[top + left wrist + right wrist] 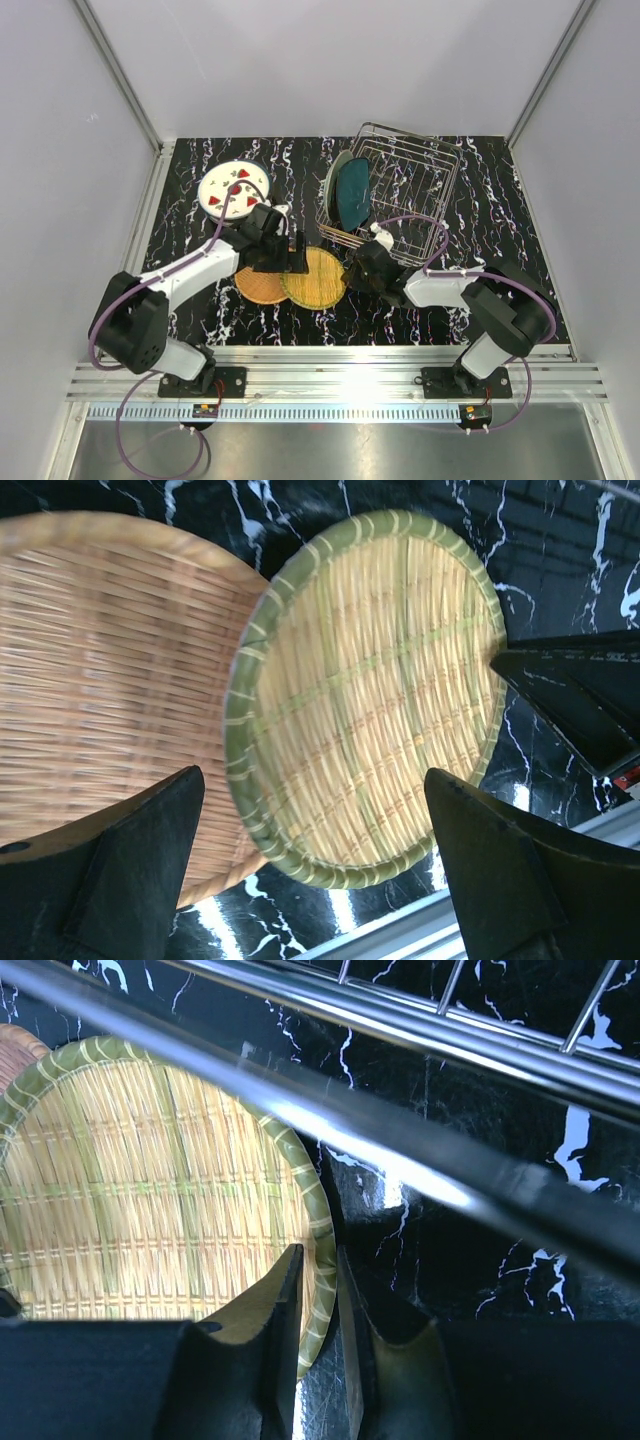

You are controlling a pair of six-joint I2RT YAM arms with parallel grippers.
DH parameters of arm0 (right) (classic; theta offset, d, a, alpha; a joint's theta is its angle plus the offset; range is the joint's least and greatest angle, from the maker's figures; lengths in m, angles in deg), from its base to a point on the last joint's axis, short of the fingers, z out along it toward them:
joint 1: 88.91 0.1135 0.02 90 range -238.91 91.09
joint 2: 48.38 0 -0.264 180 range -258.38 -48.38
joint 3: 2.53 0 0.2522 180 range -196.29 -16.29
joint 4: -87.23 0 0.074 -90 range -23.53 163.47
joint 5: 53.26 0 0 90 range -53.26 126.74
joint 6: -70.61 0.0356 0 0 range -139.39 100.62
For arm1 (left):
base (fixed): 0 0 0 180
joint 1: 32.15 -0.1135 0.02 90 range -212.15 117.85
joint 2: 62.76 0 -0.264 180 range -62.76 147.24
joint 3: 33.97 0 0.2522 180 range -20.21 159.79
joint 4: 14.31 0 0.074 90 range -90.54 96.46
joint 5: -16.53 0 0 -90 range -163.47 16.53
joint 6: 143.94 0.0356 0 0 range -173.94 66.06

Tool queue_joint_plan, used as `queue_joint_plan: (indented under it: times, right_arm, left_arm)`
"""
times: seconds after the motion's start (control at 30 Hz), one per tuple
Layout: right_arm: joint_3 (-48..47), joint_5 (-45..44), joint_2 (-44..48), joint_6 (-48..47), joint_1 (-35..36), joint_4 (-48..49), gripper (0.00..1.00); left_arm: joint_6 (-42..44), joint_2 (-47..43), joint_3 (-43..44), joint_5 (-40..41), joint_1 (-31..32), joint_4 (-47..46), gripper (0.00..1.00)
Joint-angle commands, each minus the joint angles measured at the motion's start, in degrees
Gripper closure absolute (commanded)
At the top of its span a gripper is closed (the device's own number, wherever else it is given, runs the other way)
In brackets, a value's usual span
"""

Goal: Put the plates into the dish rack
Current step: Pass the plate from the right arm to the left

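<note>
A woven plate with a green rim [313, 277] lies flat in front of the dish rack [420, 190], overlapping an orange-tan woven plate [258, 285] on its left. My right gripper [320, 1255] is shut on the green rim [322, 1222] at the plate's right edge, one finger on each side. Above the two woven plates my left gripper [315, 780] stands wide open, holding nothing, with the green-rimmed plate's [370, 690] left edge between its fingers. A dark teal plate [352, 193] and a mint-green plate [334, 180] stand upright in the rack's left end. At the back left a white strawberry plate [232, 188] lies flat.
The rack's lower wire [400, 1150] runs close above my right gripper. Grey walls close in the black marbled table [500, 270] on three sides, and a metal rail [340, 375] runs along its near edge. The two arms almost meet over the green-rimmed plate.
</note>
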Motion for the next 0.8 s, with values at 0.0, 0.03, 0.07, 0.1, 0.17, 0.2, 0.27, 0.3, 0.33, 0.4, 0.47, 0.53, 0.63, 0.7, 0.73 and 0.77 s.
queue_joint_plan:
  times: [0.0, 0.03, 0.07, 0.1, 0.17, 0.2, 0.27, 0.3, 0.33, 0.4, 0.47, 0.53, 0.63, 0.7, 0.73, 0.77]
  right_arm:
    - [0.35, 0.25, -1.00, -0.81, -0.72, 1.66, 0.73]
    - [0.35, 0.33, -1.09, -0.81, -0.72, 1.75, 0.73]
    - [0.26, 0.34, -1.18, -0.81, -0.72, 1.75, 0.73]
    - [0.26, 0.42, -1.44, -0.81, -0.81, 1.75, 0.73]
    - [0.00, 0.34, -1.70, -0.90, -0.89, 1.75, 0.73]
    - [-0.09, 0.51, -1.97, -0.90, -0.81, 1.75, 0.73]
    - [-0.36, 0.60, -2.41, -0.99, -0.98, 1.75, 0.73]
    - [-0.44, 0.60, -2.50, -1.07, -0.90, 1.84, 0.73]
    - [-0.53, 0.86, -2.58, -1.07, -0.89, 1.84, 0.73]
    - [-0.53, 0.95, -2.58, -1.16, -0.90, 1.84, 0.73]
    - [-0.44, 1.04, -2.41, -1.25, -0.89, 1.93, 0.73]
    - [-0.36, 1.13, -2.15, -1.25, -0.89, 1.93, 0.73]
    - [-0.36, 1.21, -2.06, -1.34, -0.89, 1.84, 0.73]
    - [-0.53, 1.13, -1.79, -1.42, -0.89, 1.49, 0.73]
    - [-0.53, 1.21, -1.62, -1.51, -0.89, 1.31, 0.73]
    - [-0.53, 1.04, -1.53, -1.60, -0.81, 1.14, 0.73]
  left_arm:
    - [-1.82, 1.93, 0.98, -4.84, -0.13, -1.61, 0.06]
    - [-2.00, 2.11, 1.16, -5.02, -0.13, -1.52, 0.07]
    - [-2.08, 2.38, 1.16, -5.02, -0.13, -1.44, 0.07]
    - [-2.26, 2.81, 0.99, -5.10, -0.13, -1.35, 0.07]
    - [-2.52, 3.43, 0.90, -5.98, -0.13, -1.35, 0.08]
    - [-2.61, 3.96, 0.72, -6.24, -0.13, -1.35, 0.09]
    - [-2.79, 4.84, 1.16, -7.12, -0.13, -1.35, 0.12]
    - [-2.79, 5.01, 1.34, -7.30, -0.13, -1.35, 0.14]
    - [-2.79, 5.02, 1.42, -7.48, -0.13, -1.35, 0.17]
    - [-2.79, 5.10, 1.51, -8.44, -0.22, -1.70, 0.26]
    - [-2.96, 4.84, 1.43, -8.97, -0.22, -2.05, 0.34]
    - [-2.96, 4.67, 1.51, -9.32, -0.22, -2.49, 0.42]
    - [-2.96, 3.96, 1.34, -9.94, -0.22, -2.84, 0.55]
    - [-2.79, 3.61, 1.34, -10.37, -0.22, -3.10, 0.65]
    - [-2.61, 3.44, 1.42, -10.64, -0.22, -3.19, 0.75]
    - [-2.53, 3.43, 1.51, -10.99, -0.22, -3.28, 0.79]
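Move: Just right of the left hand's open fingers is the yellow wicker plate: its middle is about 6 cm right, 1 cm back and some 4 cm below that hand. The same plate is held by the right hand, its middle 7 cm to that hand's left, level fore and aft and about 2 cm higher. The orange wicker plate lies 7 cm left of the left hand, 4 cm back and 7 cm down. The teal plate in the rack stands 16 cm ahead of and 14 cm right of the left hand, about level in height. Sinking about 2.5 cm while easing back and slightly right, its fingertips tipping some 8 degrees towards the base, the left hand sets its open fingers around the yellow plate's left rim, then closes from nearly wide open until they pinch it. The right hand keeps its grip on the opposite rim and creeps about 1 cm forward. ##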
